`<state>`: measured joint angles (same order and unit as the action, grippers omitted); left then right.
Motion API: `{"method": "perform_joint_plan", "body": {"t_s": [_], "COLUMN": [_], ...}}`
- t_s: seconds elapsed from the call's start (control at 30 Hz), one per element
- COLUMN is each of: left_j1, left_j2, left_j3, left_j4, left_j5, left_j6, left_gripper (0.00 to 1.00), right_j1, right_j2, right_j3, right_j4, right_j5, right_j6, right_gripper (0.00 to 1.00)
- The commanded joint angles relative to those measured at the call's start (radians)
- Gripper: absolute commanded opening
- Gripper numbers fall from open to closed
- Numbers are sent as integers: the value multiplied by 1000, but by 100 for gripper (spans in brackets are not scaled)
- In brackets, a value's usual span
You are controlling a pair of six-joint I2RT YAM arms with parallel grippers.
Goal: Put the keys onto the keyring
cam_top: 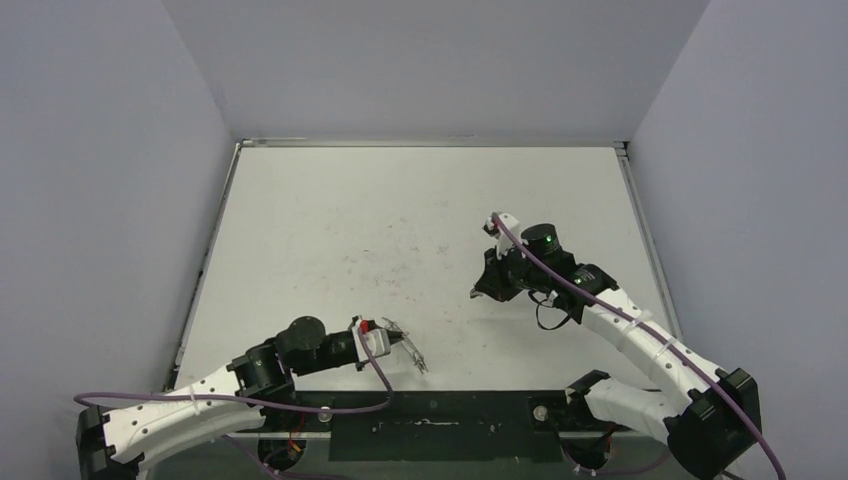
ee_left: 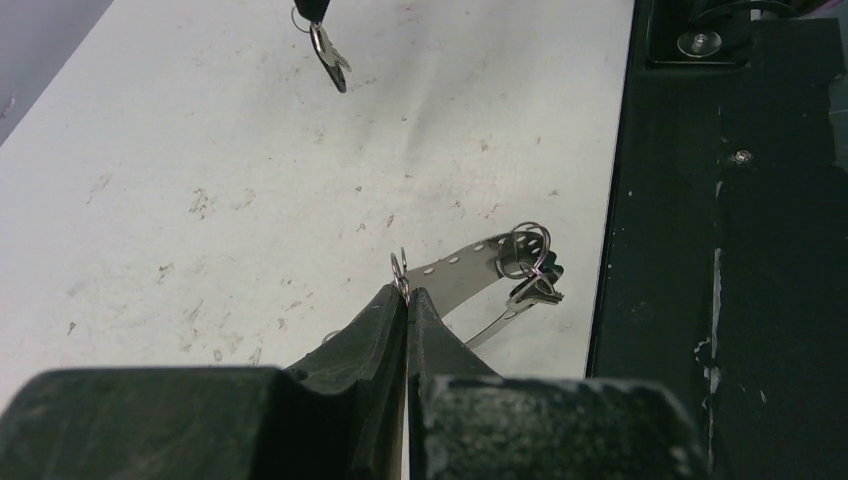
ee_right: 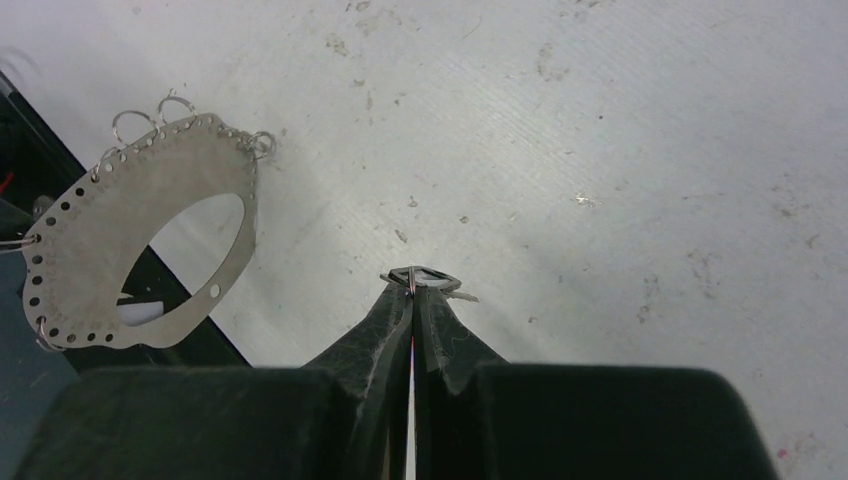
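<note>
My left gripper [cam_top: 402, 345] [ee_left: 408, 293] is shut on the keyring [ee_left: 470, 268], pinching its edge where a tiny silver ring hangs. The keyring is a flat silvery oval band with small holes and several tiny rings, held just above the table's near edge. It also shows at the left of the right wrist view, keyring [ee_right: 95, 235]. My right gripper [cam_top: 480, 291] [ee_right: 412, 288] is shut on the keys [ee_right: 428, 277], a small black oblong loop with a silver key blade sticking out sideways. In the left wrist view the keys [ee_left: 329, 52] dangle at the top, well beyond the keyring.
The white table [cam_top: 400, 230] is scuffed and speckled. A black base plate [cam_top: 440, 425] [ee_left: 720, 260] runs along the near edge, right beside the keyring. Grey walls close in the left, right and far sides.
</note>
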<state>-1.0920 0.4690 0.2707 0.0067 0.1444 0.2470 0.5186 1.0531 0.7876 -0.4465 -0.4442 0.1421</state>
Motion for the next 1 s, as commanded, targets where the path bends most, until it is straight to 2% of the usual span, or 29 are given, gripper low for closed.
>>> {"method": "perform_joint_plan", "body": {"t_s": [0.0,0.13,0.27,0.43,0.6,0.77,0.97], "left_j1": [0,-2,-2,-2,-2,-3,-3], "left_j2": [-10,-38,-60,-10,152,327,451], "left_j3": [140,211,273,365,434,417,353], "left_j4": [-222,-330,-404,-545,-642,-529,-266], "left_j5": [-29,-175,-235,-236,-221,-185,-98], "left_j6": [51,34,41,66,87,134,174], "left_gripper": [0,0,0,0,0,0,0], "right_j1": [62,104,131,153,166,182,192], "right_j2": [29,63,100,126,124,116,90], "right_j3": [52,74,99,110,88,68,44], "right_j4": [27,38,38,35,45,41,51], "right_j5": [-9,19,19,15,11,3,-14], "right_j6": [-41,-48,-62,-73,-71,-71,-60], "right_gripper": [0,0,0,0,0,0,0]}}
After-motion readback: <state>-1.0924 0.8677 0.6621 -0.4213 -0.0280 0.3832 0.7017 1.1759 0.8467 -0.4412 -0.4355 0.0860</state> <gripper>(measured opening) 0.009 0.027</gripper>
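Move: The keys, already pinched in the right fingers, are about 10 cm ahead of the left hand, 15 cm to its right and nearly level with it. The keyring plate, gripped by the left hand, has its middle some 12 cm back from the right hand, 14 cm to its left and 3 cm lower. The ring cluster at the plate's near end lies about 7 cm back from the left hand, 4 cm to its right and 4 cm below. Right hand carries the keys some 5 cm leftward; left hand swings the keyring up-left, then down-right, tipping its fingers downward. ##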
